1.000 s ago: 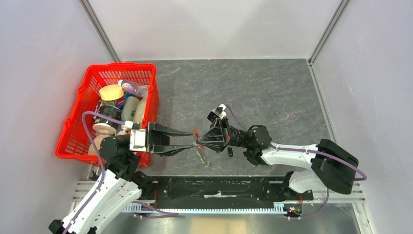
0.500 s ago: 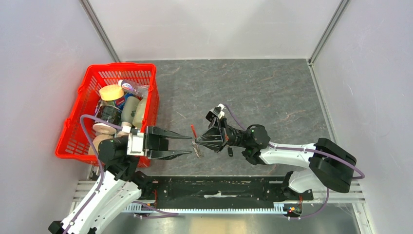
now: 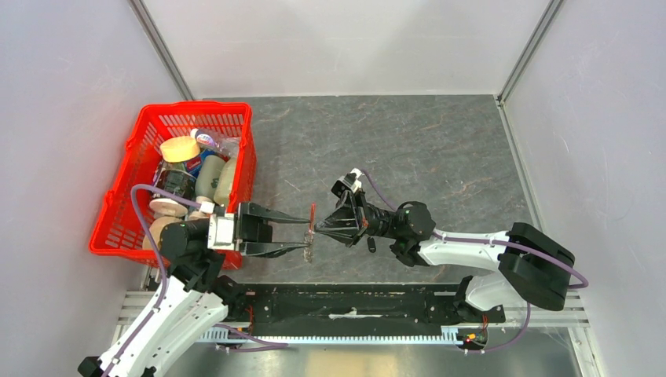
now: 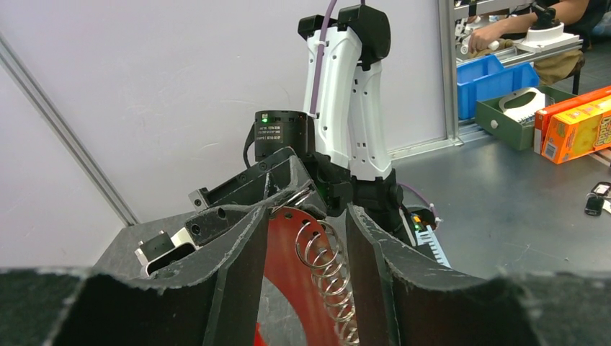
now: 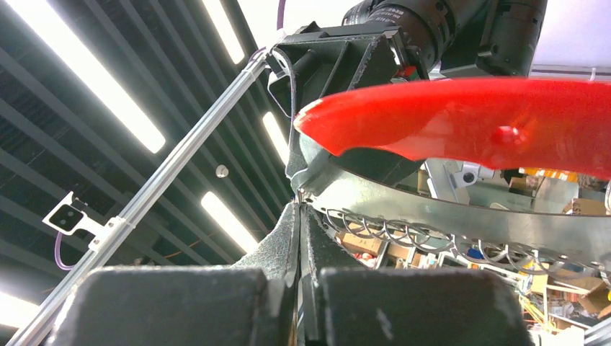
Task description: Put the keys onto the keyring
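The keyring (image 3: 310, 233), a grey metal band with a row of wire rings and a red strip, hangs in the air over the near middle of the table. My right gripper (image 3: 316, 228) is shut on one end of the band; the right wrist view shows its fingertips (image 5: 298, 216) pinched on the metal, with the red strip (image 5: 461, 119) above. My left gripper (image 3: 306, 234) is open, one finger on each side of the keyring. In the left wrist view the red strip (image 4: 288, 267) and rings (image 4: 328, 270) stand between its fingers (image 4: 241, 267). The keys are out of view.
A red basket (image 3: 196, 107) full of bottles and jars stands at the left, close behind my left arm. Grey walls close in the table on the left, back and right. The black base rail (image 3: 353, 302) runs along the near edge.
My right gripper has carried the keyring a little to the left and turned it, so it hangs shorter and more edge-on. My left gripper drew back slightly and its jaws widened a little.
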You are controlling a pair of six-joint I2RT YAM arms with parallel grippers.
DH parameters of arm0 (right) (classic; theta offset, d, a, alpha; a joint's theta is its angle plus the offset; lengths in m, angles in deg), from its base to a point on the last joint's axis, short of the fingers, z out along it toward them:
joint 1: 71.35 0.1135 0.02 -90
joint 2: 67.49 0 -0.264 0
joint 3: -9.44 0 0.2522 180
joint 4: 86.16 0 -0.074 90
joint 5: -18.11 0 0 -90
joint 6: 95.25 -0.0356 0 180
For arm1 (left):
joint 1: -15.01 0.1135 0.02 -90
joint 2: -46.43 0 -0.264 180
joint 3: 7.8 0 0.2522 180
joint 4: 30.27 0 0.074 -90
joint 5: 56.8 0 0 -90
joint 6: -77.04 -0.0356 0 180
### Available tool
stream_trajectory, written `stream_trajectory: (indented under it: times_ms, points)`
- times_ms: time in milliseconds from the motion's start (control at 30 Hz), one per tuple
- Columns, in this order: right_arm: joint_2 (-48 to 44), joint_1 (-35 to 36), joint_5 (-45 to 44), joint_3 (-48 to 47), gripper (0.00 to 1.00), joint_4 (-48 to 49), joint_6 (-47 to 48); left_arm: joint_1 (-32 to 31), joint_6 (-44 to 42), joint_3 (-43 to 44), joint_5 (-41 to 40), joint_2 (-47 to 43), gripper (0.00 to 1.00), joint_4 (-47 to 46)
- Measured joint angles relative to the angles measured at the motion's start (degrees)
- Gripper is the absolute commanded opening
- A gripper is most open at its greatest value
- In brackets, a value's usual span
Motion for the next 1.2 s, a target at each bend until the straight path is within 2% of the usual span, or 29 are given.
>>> stream_trajectory:
  times_ms: [233,667,800,867,1200]
  points:
    - [-0.02,0.17,-0.22,0.68,0.00,-0.17,0.00,0.00,-0.04,0.00,-0.15,-0.09,0.51,-0.22]
    - [-0.02,0.90,-0.28,0.68,0.00,-0.20,0.00,0.00,0.00,0.11,0.20,2.34,0.30,-3.32]
    - [-0.02,1.11,-0.33,0.68,0.00,-0.15,0.00,0.00,0.00,0.39,0.50,2.32,0.18,-3.58]
    - [-0.02,1.11,-0.35,0.68,0.00,-0.11,0.00,0.00,0.02,0.57,0.57,2.29,0.03,-3.82]
    - [-0.02,1.51,-0.20,0.68,0.00,-0.04,0.00,-0.02,0.00,0.66,0.50,2.21,0.02,-4.39]
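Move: Between the left hand's half-open fingertips, about 1 cm to the right, is the upper end of the metal keyring plate with its small rings; the rest hangs down, its red grip roughly 3 cm ahead and 6 cm below. The right fingers already pinch this end, some 1 cm to the left of the right hand point. The black key fob lies on the table, around 8 cm ahead, 13 cm right and 36 cm below the left hand. Closing from half open to practically shut, the left fingers pinch the keyring's upper end right beside the right fingertips, while the left hand only edges upward by about 1 cm. The right fingers keep their grip as that hand eases back roughly 1 cm and sinks slightly, hardly turning. ##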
